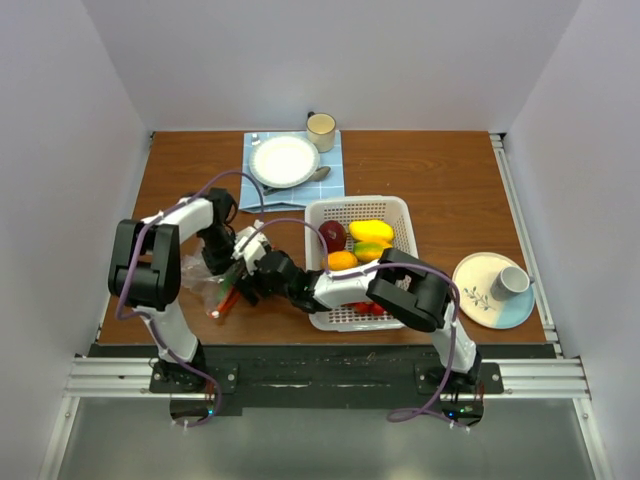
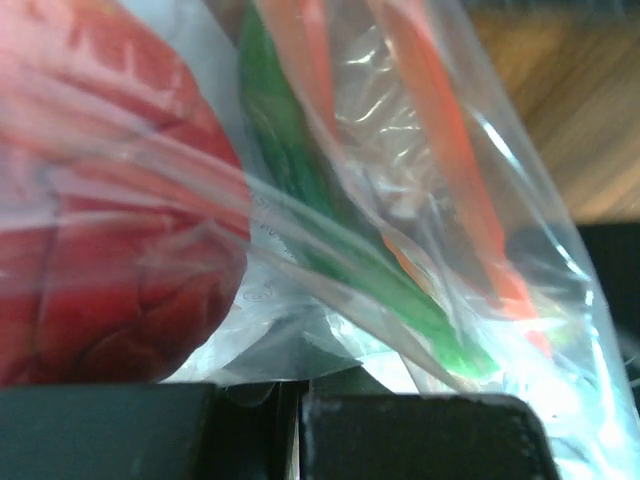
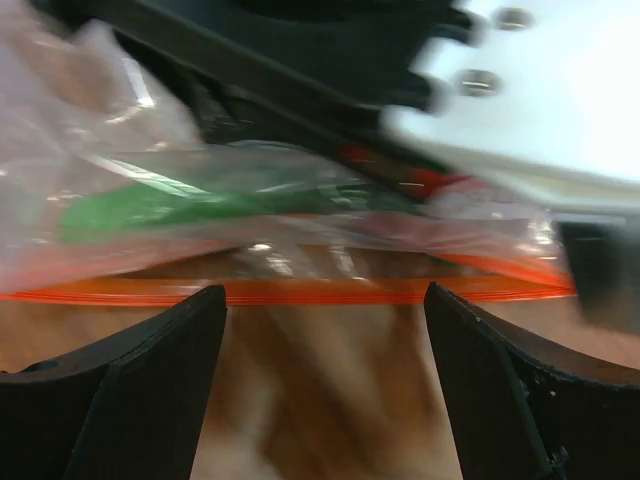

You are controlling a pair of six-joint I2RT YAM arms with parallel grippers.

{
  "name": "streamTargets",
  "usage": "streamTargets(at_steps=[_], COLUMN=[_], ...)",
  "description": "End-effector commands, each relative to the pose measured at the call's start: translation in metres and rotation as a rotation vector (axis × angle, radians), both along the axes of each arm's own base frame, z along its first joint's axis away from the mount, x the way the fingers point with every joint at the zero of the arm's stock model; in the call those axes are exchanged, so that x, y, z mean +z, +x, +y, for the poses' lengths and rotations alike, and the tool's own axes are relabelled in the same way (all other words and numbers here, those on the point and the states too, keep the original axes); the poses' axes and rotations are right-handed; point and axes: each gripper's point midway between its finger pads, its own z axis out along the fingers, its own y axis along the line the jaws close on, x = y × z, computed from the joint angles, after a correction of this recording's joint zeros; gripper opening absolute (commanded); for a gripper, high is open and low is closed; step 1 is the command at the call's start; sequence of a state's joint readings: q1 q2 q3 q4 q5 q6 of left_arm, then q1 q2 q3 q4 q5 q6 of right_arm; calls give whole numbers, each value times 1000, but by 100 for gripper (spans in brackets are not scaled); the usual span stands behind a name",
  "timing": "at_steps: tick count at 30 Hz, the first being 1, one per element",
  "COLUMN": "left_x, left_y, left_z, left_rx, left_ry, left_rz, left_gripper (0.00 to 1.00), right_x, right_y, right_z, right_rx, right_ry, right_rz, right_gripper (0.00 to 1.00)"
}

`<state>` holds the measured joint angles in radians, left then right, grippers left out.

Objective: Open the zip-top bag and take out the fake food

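Observation:
The zip-top bag (image 1: 205,285) lies crumpled at the left front of the table. Inside it show a red piece (image 2: 110,230) and a green piece (image 2: 300,190) of fake food. My left gripper (image 1: 232,268) is shut, pinching a fold of the bag's clear plastic (image 2: 298,385). The orange-red zip strip (image 2: 450,150) runs up past it. My right gripper (image 1: 247,290) reaches in from the right and is open wide (image 3: 325,300). The zip strip (image 3: 320,291) stretches across just ahead of its fingertips, with the green piece (image 3: 150,213) behind. More fake food, yellow (image 1: 371,231), maroon (image 1: 332,235) and orange (image 1: 342,260), lies in the white basket (image 1: 400,215).
A white plate (image 1: 284,160) sits on a blue cloth at the back with a spoon and a cream cup (image 1: 321,130). A saucer (image 1: 480,300) with a white cup (image 1: 510,282) stands at the right front. White walls close in both sides.

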<state>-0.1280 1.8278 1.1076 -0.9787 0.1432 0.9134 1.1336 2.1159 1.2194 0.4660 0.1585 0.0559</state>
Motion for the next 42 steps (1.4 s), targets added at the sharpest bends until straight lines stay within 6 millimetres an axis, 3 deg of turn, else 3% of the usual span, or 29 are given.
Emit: streamTargets(at_steps=[1,7,9,14,17,19,20,22,27,28,29,32,33,39,41,42], left_x=[-61,-64,-46,51,85,89,95,90,98,108,119,154,171,224,222,201], left_y=[-6,-1,14,77,80,70,65,51,49,56,60,80,87,100,91,77], left_z=[-9,-5,-3,12,30,30,30,25,26,28,30,36,37,26,12,6], left_rx=[64,122,168,249,276,271,269,261,263,265,263,265,265,311,310,314], left_ry=[-27,0,-29,-116,-112,-120,-129,-147,-150,-149,-142,-136,-134,-225,-296,-314], left_rz=[-11,-81,-116,-279,-333,-327,-347,-321,-355,-387,-420,-509,-543,-641,-601,-528], left_gripper=[0,0,0,0,0,3,7,11,46,52,64,78,79,82,82,82], right_x=[34,38,38,39,38,35,36,35,35,38,36,35,32,29,26,27], right_y=[18,20,20,18,16,14,14,13,16,17,17,20,20,25,26,26], right_z=[16,28,27,13,4,-1,-1,-2,-2,0,-1,0,1,-2,-4,-4], right_rx=[-98,-117,-131,-164,-180,-184,-188,-188,-192,-191,-190,-197,-200,-225,-233,-235], right_ry=[112,178,181,179,174,171,173,171,154,158,151,140,131,113,104,104], right_rz=[-40,2,20,23,27,37,37,38,29,25,25,21,17,14,11,9], right_gripper=[84,84,83,82,82,81,81,81,81,81,81,81,81,80,80,80])
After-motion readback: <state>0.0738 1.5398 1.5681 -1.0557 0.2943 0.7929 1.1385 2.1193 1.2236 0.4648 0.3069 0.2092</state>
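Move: Just beyond the left hand's shut fingers, which already hold the bag's clear film, the green pepper lies about 4 cm to the right and 1 cm ahead; the round red food is some 6 cm ahead and 2 cm right, both a little above fingertip height. From the right hand, the bag's orange zip edge is roughly 3 cm left, 1 cm ahead and 2 cm below; the basket's middle is about 29 cm right and 6 cm ahead. Drawing the pinched film forward and up, the left hand goes about 8 cm ahead and a little left, opens wide to let go of it while easing back slightly, then climbs clear forward above the bag, some 21 cm up in all, the fingers tilting outward by over 30 degrees. The right hand stays open beside the zip edge, shifting barely and turning some 10 degrees clockwise. ##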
